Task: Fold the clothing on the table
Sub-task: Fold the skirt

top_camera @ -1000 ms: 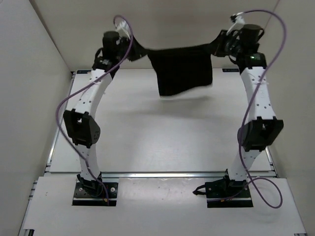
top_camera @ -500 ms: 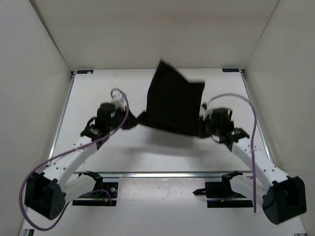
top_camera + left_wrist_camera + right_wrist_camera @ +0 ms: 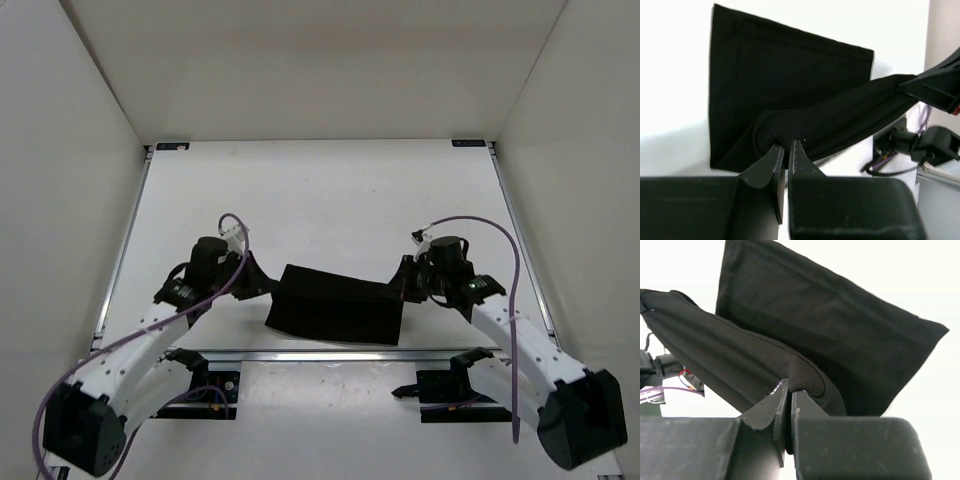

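The clothing [image 3: 335, 305], a small plain black garment, lies low over the near part of the white table [image 3: 320, 200], stretched between my two arms. My left gripper [image 3: 268, 284] is shut on the clothing's left corner; in the left wrist view the fingertips [image 3: 786, 150] pinch a rolled edge of the clothing [image 3: 790, 75]. At the right corner my right gripper [image 3: 397, 288] is shut on the fabric too; the right wrist view shows its fingertips [image 3: 790, 387] clamped on a fold of the clothing [image 3: 830, 325]. The cloth's lower layer rests flat on the table.
An aluminium rail [image 3: 330, 354] runs along the table's near edge just in front of the garment. Both arm bases [image 3: 195, 385] sit on the near side of that rail. White walls [image 3: 70, 150] enclose the table left, right and far. Purple cables [image 3: 505, 300] loop off the arms.
Both arms have swung from high at the far side down to the near edge, carrying the garment with them. The cloth has gone from hanging in the air to lying low on the table.
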{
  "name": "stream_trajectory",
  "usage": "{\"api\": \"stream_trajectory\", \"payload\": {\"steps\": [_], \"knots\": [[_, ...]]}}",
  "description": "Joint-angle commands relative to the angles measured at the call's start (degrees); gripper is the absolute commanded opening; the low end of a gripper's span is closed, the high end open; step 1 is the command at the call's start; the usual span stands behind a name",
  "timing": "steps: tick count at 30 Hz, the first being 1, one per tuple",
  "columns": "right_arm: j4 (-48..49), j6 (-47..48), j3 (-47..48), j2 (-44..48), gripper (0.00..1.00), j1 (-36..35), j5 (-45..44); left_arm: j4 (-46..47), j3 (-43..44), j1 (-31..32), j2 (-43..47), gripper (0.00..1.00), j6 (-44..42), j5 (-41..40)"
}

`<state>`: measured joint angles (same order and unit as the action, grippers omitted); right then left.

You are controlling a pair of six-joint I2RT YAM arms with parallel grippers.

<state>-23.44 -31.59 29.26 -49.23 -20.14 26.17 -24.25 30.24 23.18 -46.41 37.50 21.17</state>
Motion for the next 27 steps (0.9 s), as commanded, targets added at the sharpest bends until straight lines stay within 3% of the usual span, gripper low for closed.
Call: {"api": "stream_trajectory", "payload": {"steps": [1,8,11,15,17,18,19,20,21,23,27], "knots": [[3.1,2.7,4.6,-7.3,0.00,0.8,-2.2,5.7,4.6,-0.9,-8.1,0.00,-1.5,-1.6],[2.6,3.3,6.3,-14.0,0.00,3.4,-2.8,6.5,13.2,-0.6,-25.6,0.00,-6.4,-4.9],[1.6,3.4,6.3,-13.0,0.00,3.9,-5.5,6.8,14.6,-2.2,-28.8,0.00,-7.1,-6.3],[3.2,3.0,4.0,-12.5,0.00,8.4,-2.5,7.9,17.0,-3.5,-32.8,0.03,-7.8,-5.8],[3.6,3.6,3.9,-13.1,0.10,9.4,-2.1,7.8,19.1,-3.8,-35.9,0.30,-8.5,-4.1],[4.2,3.8,4.1,-13.2,0.25,9.8,-1.9,7.5,21.0,-3.8,-36.6,0.37,-8.8,-2.8],[4.4,4.1,4.6,-12.9,0.43,10.9,-1.3,5.9,23.6,-4.3,-38.0,0.62,-9.1,-2.6],[3.8,4.0,5.7,-12.4,0.49,10.9,-1.6,5.1,25.0,-4.4,-39.3,0.87,-9.9,-2.2],[3.8,3.9,6.2,-11.7,0.57,11.4,-1.7,4.0,27.9,-4.6,-39.7,0.98,-10.4,-1.1],[3.3,4.5,8.8,-10.5,0.74,11.7,-2.7,3.4,32.2,-4.9,-39.5,0.99,-11.6,-0.3],[-0.7,7.3,10.4,-9.2,0.75,11.4,-3.6,2.0,34.1,-4.3,-36.6,0.97,-12.4,-2.4]]}}
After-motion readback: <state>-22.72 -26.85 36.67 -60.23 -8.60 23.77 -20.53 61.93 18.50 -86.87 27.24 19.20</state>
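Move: Both hands hold the raised hem of the skirt stretched between them. The lower layer's far-left corner lies about 7 cm ahead of the left hand, 2 cm to its right and roughly 9 cm below; the near edge's middle is some 7 cm back and 13 cm right of that hand. From the right hand, the far-right corner is about 4 cm ahead, 2 cm right and 8 cm down, while the near edge's middle is 7 cm back, 13 cm left. Forward and slightly down, both hands carry the still-pinched hem out over the skirt's lower layer towards its far edge, the left going clearly farther, about 9 cm to the right's 5. Then both grippers open and let go of the hem; the left goes on forward past the far edge and rises, the right edges forward and to its right, turning some 10 degrees clockwise. ##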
